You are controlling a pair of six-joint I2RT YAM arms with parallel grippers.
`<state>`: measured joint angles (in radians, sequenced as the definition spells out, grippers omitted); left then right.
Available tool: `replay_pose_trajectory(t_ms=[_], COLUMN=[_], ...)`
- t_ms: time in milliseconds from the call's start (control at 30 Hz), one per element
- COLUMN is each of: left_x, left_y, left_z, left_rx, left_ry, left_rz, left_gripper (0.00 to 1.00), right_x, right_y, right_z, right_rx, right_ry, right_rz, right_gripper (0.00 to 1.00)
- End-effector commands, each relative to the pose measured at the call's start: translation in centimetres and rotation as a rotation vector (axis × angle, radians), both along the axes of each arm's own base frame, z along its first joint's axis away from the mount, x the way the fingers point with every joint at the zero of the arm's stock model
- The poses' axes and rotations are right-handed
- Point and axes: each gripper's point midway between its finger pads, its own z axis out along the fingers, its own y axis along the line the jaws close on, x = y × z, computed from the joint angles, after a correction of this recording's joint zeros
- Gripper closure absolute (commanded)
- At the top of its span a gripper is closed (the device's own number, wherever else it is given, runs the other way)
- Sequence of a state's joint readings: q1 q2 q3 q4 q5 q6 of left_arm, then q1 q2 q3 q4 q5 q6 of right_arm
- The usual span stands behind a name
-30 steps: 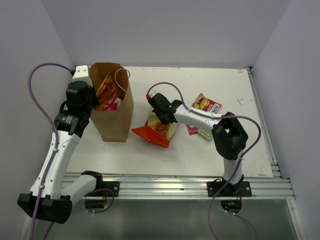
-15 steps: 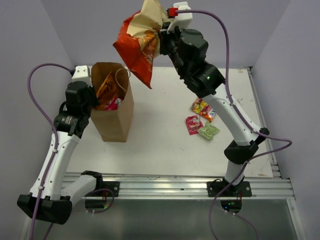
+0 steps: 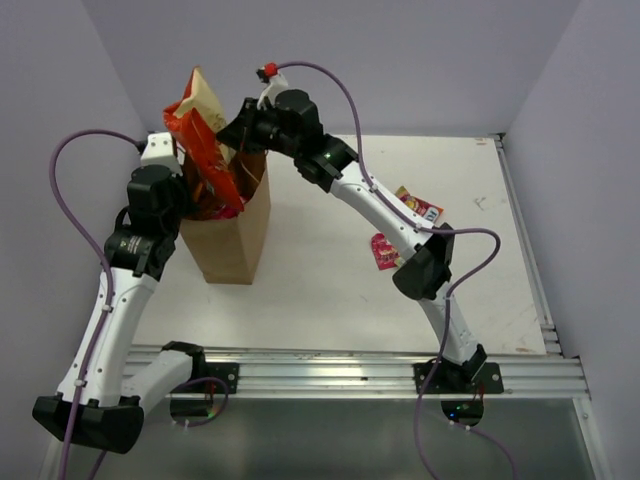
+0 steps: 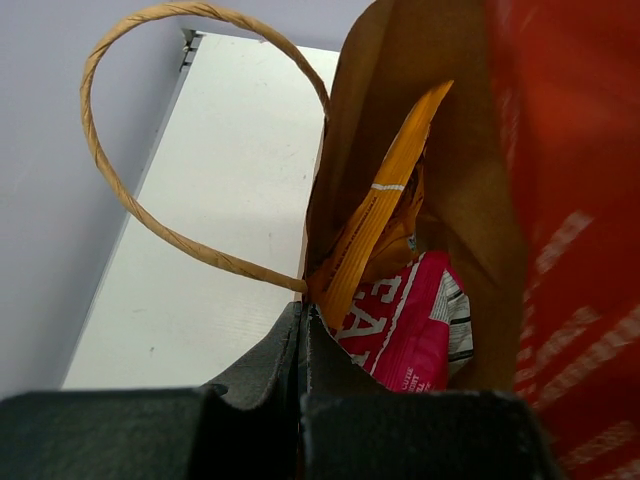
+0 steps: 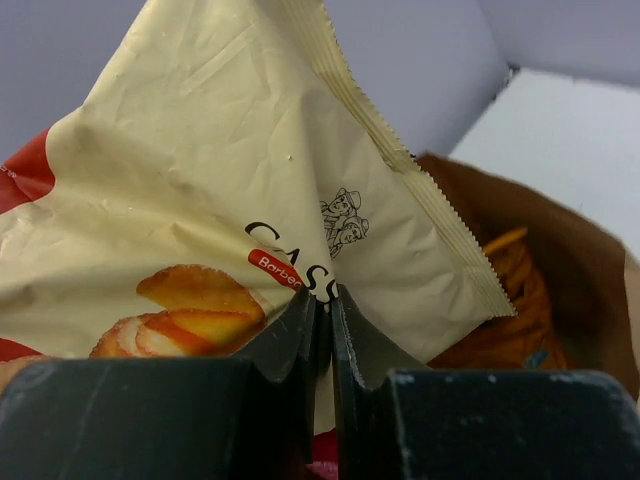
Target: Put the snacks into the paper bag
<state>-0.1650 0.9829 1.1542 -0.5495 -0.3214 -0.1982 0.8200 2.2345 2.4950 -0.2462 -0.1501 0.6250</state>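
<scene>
The brown paper bag (image 3: 232,240) stands upright at the back left of the table. My left gripper (image 3: 188,203) is shut on its rim (image 4: 318,215); beside the jaws one handle (image 4: 125,190) loops out. Inside lie the orange chip bag (image 4: 385,235) and the pink-and-white bag (image 4: 412,325). My right gripper (image 3: 232,138) is shut on the red-and-cream chip bag (image 3: 198,140) and holds it tilted over the bag's mouth, its lower end at the opening. In the right wrist view the jaws (image 5: 327,297) pinch its cream face (image 5: 200,180), with the paper bag (image 5: 575,270) below.
Small candy packets lie on the table right of centre: a red-and-orange one (image 3: 420,208) and a pink one (image 3: 383,250), partly hidden by my right arm. Grey walls close in at the left and back. A metal rail (image 3: 350,365) runs along the near edge.
My right arm lifted the red-and-cream chip bag off the table, swung it high, then carried it left and down over the paper bag's mouth. My left gripper has stayed on the rim.
</scene>
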Motion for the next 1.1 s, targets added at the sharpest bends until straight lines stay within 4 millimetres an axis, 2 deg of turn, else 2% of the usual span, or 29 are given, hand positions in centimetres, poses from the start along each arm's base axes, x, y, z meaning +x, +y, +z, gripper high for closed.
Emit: replay_pose_trajectory(t_ms=[0,67,100,133,200,300,333,367,400,433,467,500,567,667,700,800,833,867,900,967,1000,1033,1067], left_x=[-0.3,-0.3,-0.3,-0.3,-0.4,-0.5,-0.6,-0.6,-0.7,-0.7,-0.8,-0.8,-0.9,-0.8,-0.9,-0.7,-0.8,-0.8,-0.8,-0.7,-0.8,-0.7,-0.7], left_y=[0.1,0.1,0.1,0.1,0.1,0.1,0.1,0.1,0.1,0.1,0.2,0.2,0.2,0.1,0.1,0.1,0.1,0.1,0.1,0.2,0.2,0.2,0.2], left_z=[1.4,1.6,1.6,1.8,1.8,1.8,1.9,1.8,1.9,1.9,2.0,2.0,2.1,2.0,2.1,2.1,2.2,2.1,2.0,2.0,1.8,1.7,1.8], left_rx=[-0.001,-0.002,0.000,0.000,0.000,-0.004,-0.006,-0.005,-0.005,-0.002,-0.002,-0.003,-0.006,-0.005,-0.006,-0.005,-0.005,-0.004,-0.004,-0.005,-0.004,-0.006,-0.006], left_ry=[-0.044,-0.050,-0.050,-0.054,-0.054,-0.054,-0.059,-0.056,-0.058,-0.059,-0.060,-0.060,-0.062,-0.060,-0.064,-0.062,-0.063,-0.062,-0.059,-0.061,-0.056,-0.057,-0.059], left_rz=[-0.002,-0.002,-0.001,-0.002,-0.002,-0.004,-0.003,-0.003,-0.002,-0.003,-0.001,-0.001,-0.002,-0.003,-0.003,-0.004,-0.003,-0.002,-0.002,0.000,0.000,0.002,0.002], left_gripper=[1.00,1.00,1.00,1.00,1.00,1.00,1.00,1.00,1.00,1.00,1.00,1.00,1.00,1.00,1.00,1.00,1.00,1.00,1.00,1.00,1.00,1.00,1.00], right_x=[-3.1,-3.3,-3.5,-4.1,-4.1,-4.1,-4.1,-4.1,-4.2,-4.2,-4.2,-4.2,-4.0,-3.9,-4.2,-4.4,-5.2,-5.2,-4.8,-4.4,-3.3,-2.1,-1.2], right_y=[-1.0,-0.9,-1.2,-1.3,-1.9,-2.3,-2.3,-2.2,-2.2,-2.2,-2.4,-2.4,-2.9,-4.0,-4.8,-7.1,-8.8,-10.0,-11.3,-15.4,-17.0,-20.4,-22.4], right_z=[4.5,2.8,1.0,0.7,-0.9,-1.9,-2.2,-2.6,-2.5,-2.3,-1.9,-1.4,0.0,3.0,4.9,8.2,10.6,11.4,10.7,10.8,6.9,5.9,3.6], right_rx=[0.128,0.081,0.020,-0.001,-0.058,-0.108,-0.117,-0.126,-0.130,-0.127,-0.125,-0.121,-0.103,-0.070,-0.046,-0.060,-0.046,-0.060,-0.116,-0.232,-0.375,-0.419,-0.478], right_ry=[0.117,0.172,0.224,0.236,0.264,0.274,0.275,0.278,0.276,0.269,0.259,0.235,0.193,0.104,0.066,-0.064,-0.115,-0.147,-0.156,-0.218,-0.176,-0.146,-0.101], right_rz=[0.067,0.047,0.026,0.016,-0.022,-0.043,-0.038,-0.034,-0.027,-0.029,-0.034,-0.033,-0.047,-0.080,-0.093,-0.150,-0.174,-0.208,-0.264,-0.371,-0.420,-0.479,-0.510], right_gripper=[1.00,1.00,1.00,1.00,1.00,1.00,0.96,0.85,0.62,0.56,0.40,0.30,0.14,0.03,0.01,0.01,0.01,0.01,0.01,0.01,0.01,0.01,0.01])
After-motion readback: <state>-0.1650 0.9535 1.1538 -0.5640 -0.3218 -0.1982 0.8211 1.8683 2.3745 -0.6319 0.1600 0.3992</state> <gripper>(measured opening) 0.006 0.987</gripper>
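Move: The right hand holds the red-and-cream snack by its edge; the paper bag's mouth lies about 10 cm below, 2 cm back and 2 cm left. Inside, the orange snack stands some 14 cm below this hand, 1 cm back and 5 cm left; the pink one, 20 cm below, 4 cm back and 3 cm left. From the left hand, still pinching the rim, the mouth is about 6 cm ahead, 8 cm right, level in height. Right hand lowers the snack about 8 cm farther into the bag, releases it, then rises 14 cm rightward. ##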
